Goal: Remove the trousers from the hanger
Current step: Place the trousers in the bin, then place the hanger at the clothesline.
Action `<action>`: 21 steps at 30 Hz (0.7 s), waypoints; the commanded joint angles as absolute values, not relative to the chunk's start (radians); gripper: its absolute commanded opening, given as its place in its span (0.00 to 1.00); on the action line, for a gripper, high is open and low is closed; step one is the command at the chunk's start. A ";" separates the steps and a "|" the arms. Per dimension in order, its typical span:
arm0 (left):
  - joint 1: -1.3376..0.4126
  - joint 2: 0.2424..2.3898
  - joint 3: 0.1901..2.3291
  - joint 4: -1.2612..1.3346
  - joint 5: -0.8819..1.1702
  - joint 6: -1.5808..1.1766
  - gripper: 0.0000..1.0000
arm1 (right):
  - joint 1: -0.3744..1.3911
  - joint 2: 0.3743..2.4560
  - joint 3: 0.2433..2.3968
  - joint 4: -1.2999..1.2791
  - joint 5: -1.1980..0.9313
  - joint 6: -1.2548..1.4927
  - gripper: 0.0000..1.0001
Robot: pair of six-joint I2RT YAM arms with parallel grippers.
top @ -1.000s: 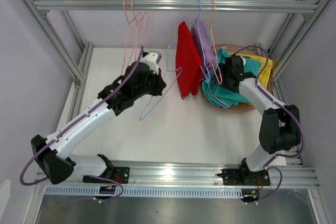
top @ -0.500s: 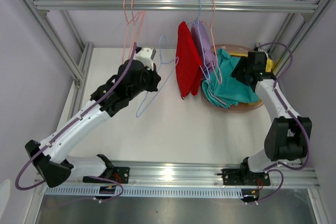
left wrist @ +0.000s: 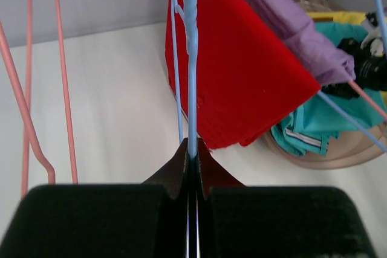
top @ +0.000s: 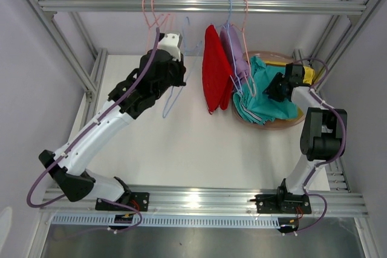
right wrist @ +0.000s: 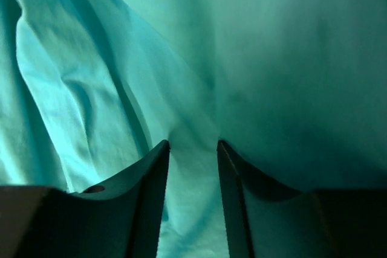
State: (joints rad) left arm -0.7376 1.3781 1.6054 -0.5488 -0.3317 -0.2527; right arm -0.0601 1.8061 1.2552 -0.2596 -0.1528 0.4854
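Observation:
Red trousers and lavender trousers hang on hangers from the rail. Teal trousers and yellow trousers lie in the pinkish tub. My left gripper is shut on a bare blue hanger, held up close to the rail, left of the red trousers. My right gripper presses into the teal trousers, jaws apart with a fold of teal cloth between them.
Two empty pink hangers hang at the rail's left. Frame posts stand at both sides of the white table. The tub sits at the back right, against the frame.
My left arm has lifted the blue hanger up and back toward the rail. The right gripper shifted slightly right, lowered onto the teal trousers in the tub, and its jaws have narrowed.

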 commanded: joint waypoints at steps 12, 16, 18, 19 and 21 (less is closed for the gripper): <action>-0.736 1.339 1.738 -0.472 -0.460 -0.157 0.01 | -0.086 1.829 1.273 -0.244 -0.216 0.482 0.00; -0.692 1.379 1.782 -0.482 -0.474 -0.152 0.00 | -0.086 1.830 1.272 -0.245 -0.235 0.482 0.00; -0.642 1.399 1.805 -0.488 -0.437 -0.164 0.00 | -0.086 1.825 1.269 -0.245 -0.242 0.477 0.00; -0.626 1.426 1.818 -0.495 -0.424 -0.170 0.01 | -0.084 1.824 1.269 -0.244 -0.245 0.479 0.00; -0.591 1.459 1.867 -0.511 -0.403 -0.173 0.00 | -0.084 1.819 1.261 -0.239 -0.256 0.476 0.00</action>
State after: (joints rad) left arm -0.6441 1.4120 1.7836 -0.5282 -0.4236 -0.1825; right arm -0.0830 1.8248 1.2633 -0.2543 -0.2153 0.4808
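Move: My left hand grips the blue hanger; the free rail spot I take it to lies roughly 16 cm ahead, 7 cm left and 18 cm up. The pink hangers' hooks are beside it, some 10 cm left of my hand, and the red trousers hang about 7 cm ahead, 13 cm right. My right fingertips are at the teal trousers, their middle about 3 cm left; the purple trousers hang some 5 cm ahead, 17 cm left, well above. I keep my pinch on the empty blue hanger and raise it about 7 cm with my left hand, swinging left and then forward some 5 cm towards the rail beside the pink hangers, the wrist tipping up and turning counter-clockwise about 10 degrees each. Meanwhile my right hand stays in the bin and shuts its half-open fingers at a fold of the teal trousers. ##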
